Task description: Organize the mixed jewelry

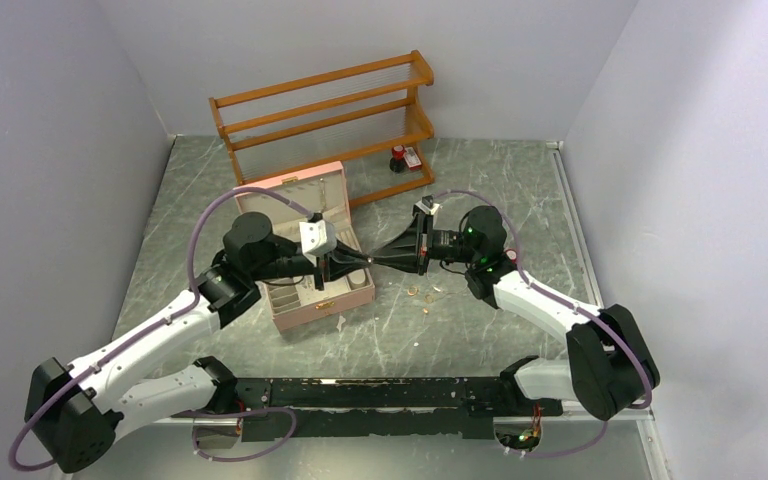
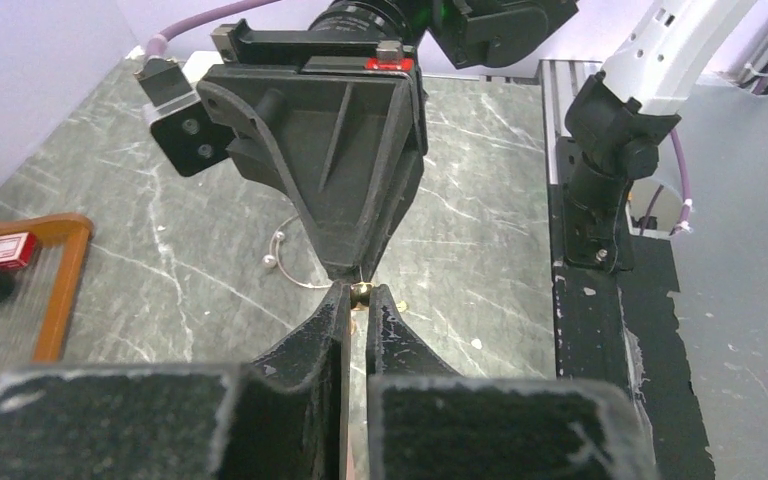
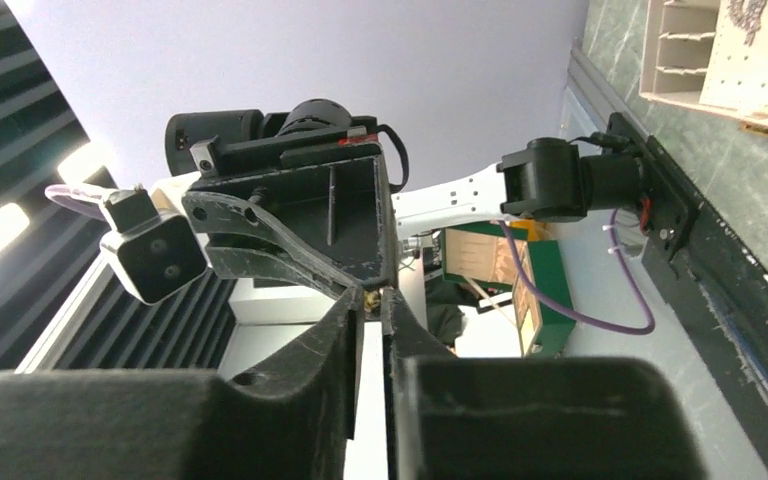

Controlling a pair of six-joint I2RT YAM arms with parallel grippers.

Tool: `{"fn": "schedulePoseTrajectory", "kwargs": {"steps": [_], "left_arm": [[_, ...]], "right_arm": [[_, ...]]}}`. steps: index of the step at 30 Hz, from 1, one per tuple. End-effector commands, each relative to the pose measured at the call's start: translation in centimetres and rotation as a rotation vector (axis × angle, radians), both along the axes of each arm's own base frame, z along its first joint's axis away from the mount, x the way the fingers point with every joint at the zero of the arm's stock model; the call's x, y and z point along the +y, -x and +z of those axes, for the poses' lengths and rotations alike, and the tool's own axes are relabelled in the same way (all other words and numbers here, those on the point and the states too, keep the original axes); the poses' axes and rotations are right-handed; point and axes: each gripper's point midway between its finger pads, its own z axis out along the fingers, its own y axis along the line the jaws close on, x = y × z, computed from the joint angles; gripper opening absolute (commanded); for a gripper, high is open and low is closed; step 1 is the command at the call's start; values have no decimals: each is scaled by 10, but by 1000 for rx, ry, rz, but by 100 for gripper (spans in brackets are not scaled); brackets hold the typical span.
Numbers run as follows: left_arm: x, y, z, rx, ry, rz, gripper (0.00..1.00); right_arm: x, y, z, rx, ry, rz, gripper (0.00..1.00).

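Observation:
My two grippers meet tip to tip in the air, just right of the open pink box (image 1: 320, 312). The left gripper (image 2: 358, 292) is shut on a tiny gold piece (image 2: 360, 291) of the mixed jewelry. The right gripper (image 3: 372, 295) points straight at the left one, and its tips pinch the same gold piece (image 3: 371, 299) from the other side. In the top view the left gripper (image 1: 363, 262) and the right gripper (image 1: 380, 261) touch noses. More loose jewelry (image 1: 425, 298) lies on the table below and to the right. A thin hoop with pearl ends (image 2: 290, 262) lies there too.
A wooden two-tier rack (image 1: 325, 110) stands at the back, with a red-capped black bottle (image 1: 398, 158) by its right foot. The box's padded lid (image 1: 300, 200) leans open toward the rack. A black rail (image 1: 380, 395) runs along the near edge between the arm bases.

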Motion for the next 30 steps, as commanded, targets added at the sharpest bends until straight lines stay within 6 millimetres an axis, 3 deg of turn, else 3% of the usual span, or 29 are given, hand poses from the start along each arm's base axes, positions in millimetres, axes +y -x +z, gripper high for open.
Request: {"fn": "schedulePoseTrajectory", "kwargs": {"steps": [1, 5, 8, 13, 19, 22, 30], "left_arm": [[8, -7, 15, -61, 19, 79, 5], [18, -7, 7, 8, -19, 137, 5], [24, -7, -1, 97, -51, 184, 5], [37, -8, -20, 335, -140, 311, 5], [57, -6, -62, 620, -364, 471, 5], [66, -12, -77, 698, -411, 578, 9], [90, -23, -115, 820, -610, 787, 5]], "right_arm": [[-3, -3, 0, -34, 13, -24, 23], [-6, -10, -4, -45, 33, -61, 45], [-9, -18, -14, -50, 69, -93, 52], [-15, -32, -45, -61, 184, -162, 53], [-38, -45, -104, -104, 468, -291, 51], [-53, -45, -121, -119, 570, -354, 51], [-75, -45, -142, -200, 714, -473, 49]]}}
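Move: The left gripper already has the gold stud shut in its tips, tip to tip with the right gripper. The box's earring pad lies about 9 cm ahead of it, 10 cm left and 22 cm below, with the oval cushion some 11 cm ahead and 3 cm left, and the clasp 4 cm ahead and 9 cm left. From the right gripper the gold rings are roughly 8 cm ahead, 10 cm right and 26 cm below, a small gold piece 4 cm ahead and 11 cm right. Keep the left fingers shut on the gold stud and carry it down about 10 cm and 7 cm to the left towards the earring pad, swinging the sideways fingers to point steeply down. Open the right fingers to about half to free the stud, then sink that hand some 11 cm while drawing right and a little forward towards the gold rings, tipping its fingers down and turning clockwise. ##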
